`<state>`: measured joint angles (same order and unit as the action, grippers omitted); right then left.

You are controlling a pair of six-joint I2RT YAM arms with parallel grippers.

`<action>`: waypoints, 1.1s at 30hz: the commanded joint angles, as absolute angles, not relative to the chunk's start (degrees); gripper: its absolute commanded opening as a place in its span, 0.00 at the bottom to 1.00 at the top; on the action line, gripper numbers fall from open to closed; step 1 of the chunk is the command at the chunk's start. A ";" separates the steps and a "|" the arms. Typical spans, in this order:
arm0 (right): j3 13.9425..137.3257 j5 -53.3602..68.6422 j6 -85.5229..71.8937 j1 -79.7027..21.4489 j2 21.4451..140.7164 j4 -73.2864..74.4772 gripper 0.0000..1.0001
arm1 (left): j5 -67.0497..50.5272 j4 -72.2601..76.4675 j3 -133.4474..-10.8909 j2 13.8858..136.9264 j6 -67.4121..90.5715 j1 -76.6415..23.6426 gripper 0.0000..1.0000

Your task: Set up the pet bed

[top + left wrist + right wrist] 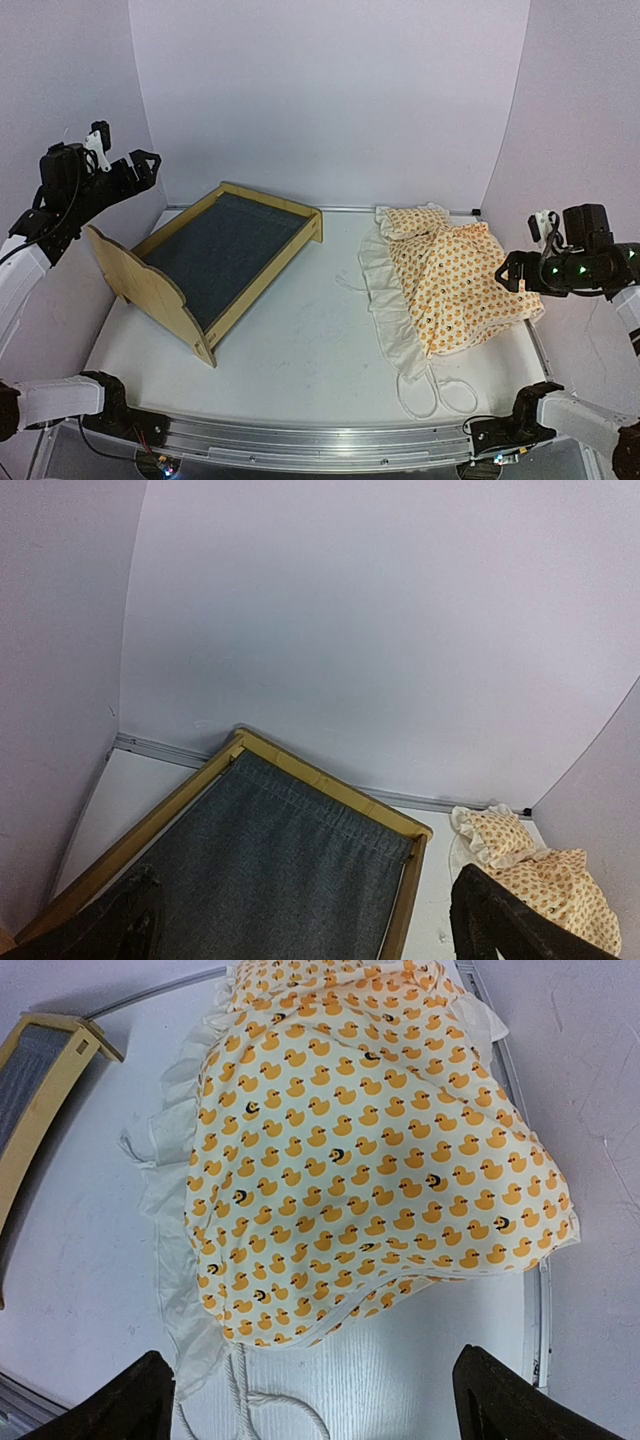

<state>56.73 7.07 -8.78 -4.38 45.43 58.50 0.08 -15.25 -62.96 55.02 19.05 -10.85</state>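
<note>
The pet bed (225,255), a light plywood frame with a dark grey base, stands angled on the left of the table, its scalloped headboard (140,285) nearest me. My left gripper (140,165) hangs open high above the bed's left side; the left wrist view shows the grey base (270,860) below the spread fingers (490,925). The duck-print bedding (455,285) with a white ruffle lies in a heap on the right. My right gripper (510,272) hovers open above the bedding's near right edge (370,1160), holding nothing. A corner of the bed frame (40,1090) shows at the left of the right wrist view.
A small matching pillow (410,220) lies at the far end of the bedding. White tie cords (435,390) trail from the bedding toward the table's front rail (320,440). Pale walls close in the back and both sides.
</note>
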 commanded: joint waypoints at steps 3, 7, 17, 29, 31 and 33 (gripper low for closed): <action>60.03 2.40 -11.65 -7.31 47.22 62.97 0.98 | -6.79 -15.44 -65.99 56.52 21.57 -11.44 0.99; 60.82 1.04 -12.97 -9.04 48.62 65.37 0.98 | -5.30 -17.80 -68.73 60.35 21.14 -16.70 0.99; 61.96 3.61 -14.04 -11.80 52.50 67.89 0.98 | 5.26 -29.34 -85.19 83.08 17.17 -35.98 0.99; 57.68 9.94 -11.29 -17.39 57.15 60.12 0.98 | 15.76 -42.10 -105.17 112.68 12.58 -45.15 0.98; 57.47 6.90 -10.05 -21.20 59.09 57.81 0.98 | 16.67 -43.25 -107.21 116.35 12.33 -45.41 0.98; 57.29 4.09 -8.42 -24.99 61.46 54.36 0.98 | 17.36 -44.05 -108.96 119.10 11.99 -45.48 0.97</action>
<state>57.58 8.51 -11.79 -19.00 58.43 62.65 13.02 -40.05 -103.35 115.48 13.82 -45.34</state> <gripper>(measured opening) 0.984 0.976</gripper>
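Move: From the left hand the duck-print blanket's middle lies far off to the right, about 59 cm, some 6 cm ahead and 37 cm below. The pillow is some 53 cm right and 27 cm ahead of that hand, and the bed frame's middle 5 cm ahead, 7 cm right and 33 cm down. From the right hand the blanket's middle lies about 18 cm ahead, 4 cm left and 21 cm below; the cord loops lie 10 cm back and 12 cm left. Rightward and down, the open left hand sweeps across the bed frame towards the blanket, nearly 30 cm right and over 20 cm down while edging forward, its wrist tipping from level to steeply downward. The open right hand sinks about 5 cm, drawing slightly back first, then slides some 6 cm left towards the blanket's near-left corner, tilting further down. ##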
